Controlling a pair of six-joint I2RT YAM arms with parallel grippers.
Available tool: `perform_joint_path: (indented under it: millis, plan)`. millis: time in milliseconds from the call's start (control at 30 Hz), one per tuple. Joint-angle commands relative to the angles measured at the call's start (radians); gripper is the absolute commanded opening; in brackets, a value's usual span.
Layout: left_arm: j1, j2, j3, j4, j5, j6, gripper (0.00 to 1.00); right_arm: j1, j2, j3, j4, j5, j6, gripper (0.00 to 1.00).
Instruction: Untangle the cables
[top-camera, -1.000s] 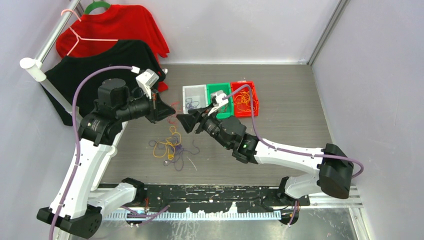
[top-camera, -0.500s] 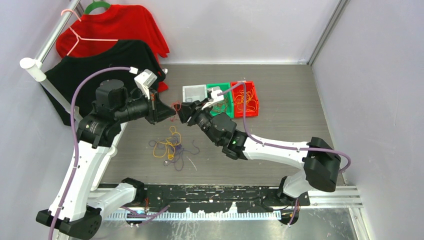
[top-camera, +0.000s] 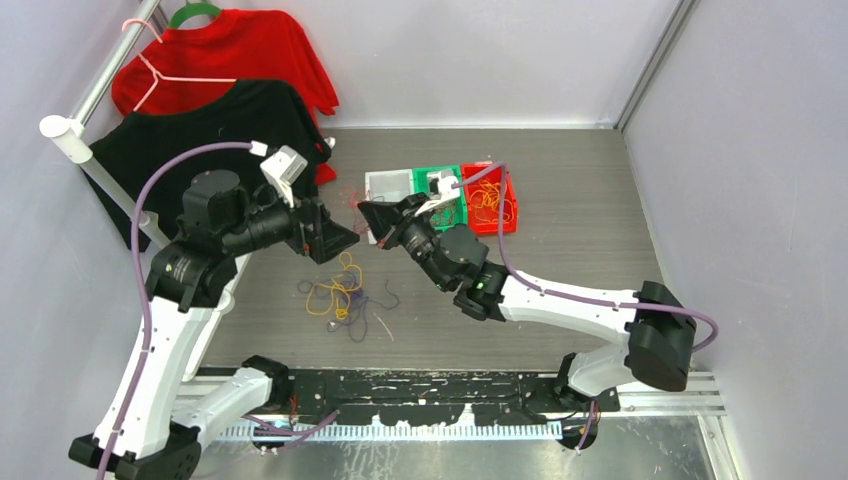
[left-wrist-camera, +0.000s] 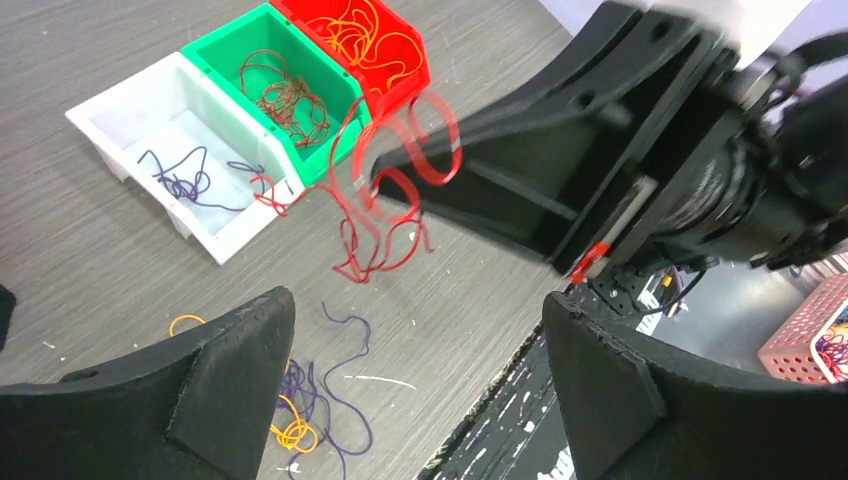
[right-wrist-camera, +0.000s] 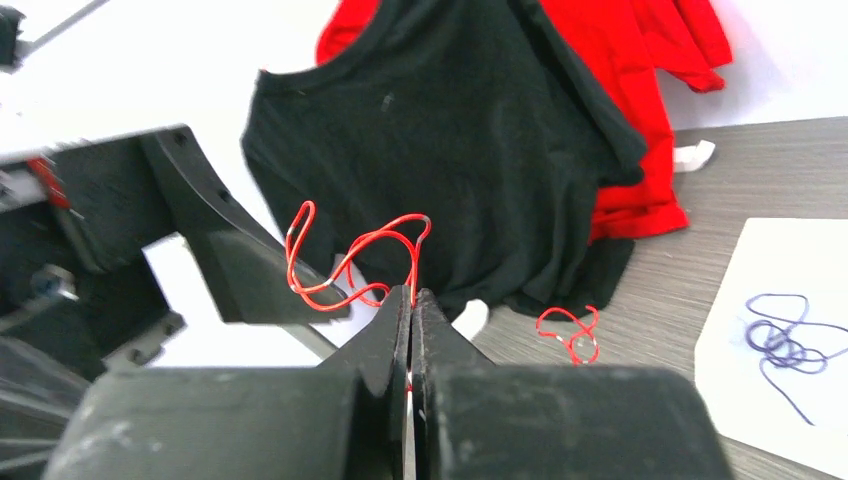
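Note:
A thin red cable (right-wrist-camera: 355, 262) sticks up in loops from my right gripper (right-wrist-camera: 411, 296), whose jaws are pressed shut on it. In the left wrist view the same red cable (left-wrist-camera: 385, 200) dangles in the air above the table. My left gripper (left-wrist-camera: 417, 300) faces it from a short distance, open wide and holding nothing. From above, the left gripper (top-camera: 335, 236) and right gripper (top-camera: 368, 213) are tip to tip, slightly apart. A tangle of orange and purple cables (top-camera: 345, 295) lies on the table below them. Another red cable (right-wrist-camera: 568, 332) lies by the black shirt.
Three bins sit side by side behind the grippers: white bin (top-camera: 388, 182) with a purple cable, green bin (top-camera: 437, 170) with dark red ones, red bin (top-camera: 512, 200) with orange ones. A black shirt (top-camera: 230, 130) and a red shirt (top-camera: 240, 55) hang from a rail at the back left.
My left gripper opened and let go of the red cable. My right gripper closed on that cable and holds it alone.

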Motion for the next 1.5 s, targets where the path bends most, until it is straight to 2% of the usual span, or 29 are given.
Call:
perform_joint_path:
  millis: [0,100,333,433,500,567,967,1067,1167,1267,1467]
  plan:
    - [0.005,-0.084,-0.084,0.117,0.021,-0.023,0.93,0.002,-0.089,0.005,0.026,-0.062,0.066,0.01]
    - [0.006,-0.105,-0.125,0.173,0.065,-0.077,0.89,0.001,-0.097,0.012,0.012,-0.199,0.132,0.01]
    - [0.005,-0.09,-0.098,0.281,0.161,-0.172,0.59,0.001,-0.104,0.038,-0.019,-0.382,0.245,0.01]
    - [0.005,-0.086,-0.099,0.299,0.221,-0.218,0.4,0.001,-0.117,0.03,-0.02,-0.391,0.25,0.01]
    - [0.006,-0.09,-0.101,0.289,0.223,-0.218,0.26,0.0,-0.132,0.022,-0.017,-0.383,0.251,0.01]
    - [0.006,-0.1,-0.102,0.273,0.205,-0.206,0.16,0.0,-0.145,0.012,-0.017,-0.374,0.246,0.01]
    - [0.006,-0.135,-0.075,0.262,0.176,-0.225,0.12,0.0,-0.257,-0.048,-0.16,-0.272,0.13,0.01]
    - [0.005,-0.139,-0.075,0.255,0.148,-0.219,0.12,0.001,-0.285,-0.052,-0.211,-0.242,0.092,0.01]
    - [0.006,-0.145,-0.072,0.234,0.069,-0.186,0.07,0.0,-0.309,-0.042,-0.281,-0.199,0.037,0.01]
    - [0.006,-0.145,-0.05,0.189,-0.055,-0.055,0.0,0.0,-0.342,-0.018,-0.387,-0.137,-0.044,0.01]
    - [0.005,-0.153,-0.05,0.155,-0.331,0.378,0.0,0.0,-0.394,0.032,-0.627,0.097,-0.204,0.01]
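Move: The loops of the red cable, held in the shut right fingers, hang about 5 cm ahead of the open left hand, 2 cm to its right and nearly level with it. On the table some 35 cm below, the yellow-purple tangle lies around 3 cm left and 2 cm back of the left hand, and the white bin some 18 cm ahead and 5 cm to its right. From the right hand, the left fingers stand roughly 5 cm back and 4 cm left. The right hand keeps its pinch on the red cable and carries it back about 7 cm and up 4 to 5 cm, turning some 20 degrees counter-clockwise, while the left hand eases back 4 cm, rises 3 cm and shuts its wide-open fingers on the cable's loops. With both pinching it, they part: the right swings about 7 cm to the right, sinking and turning back clockwise, and the left goes forward and to its left by about 4 cm each, fingers tipping up. ##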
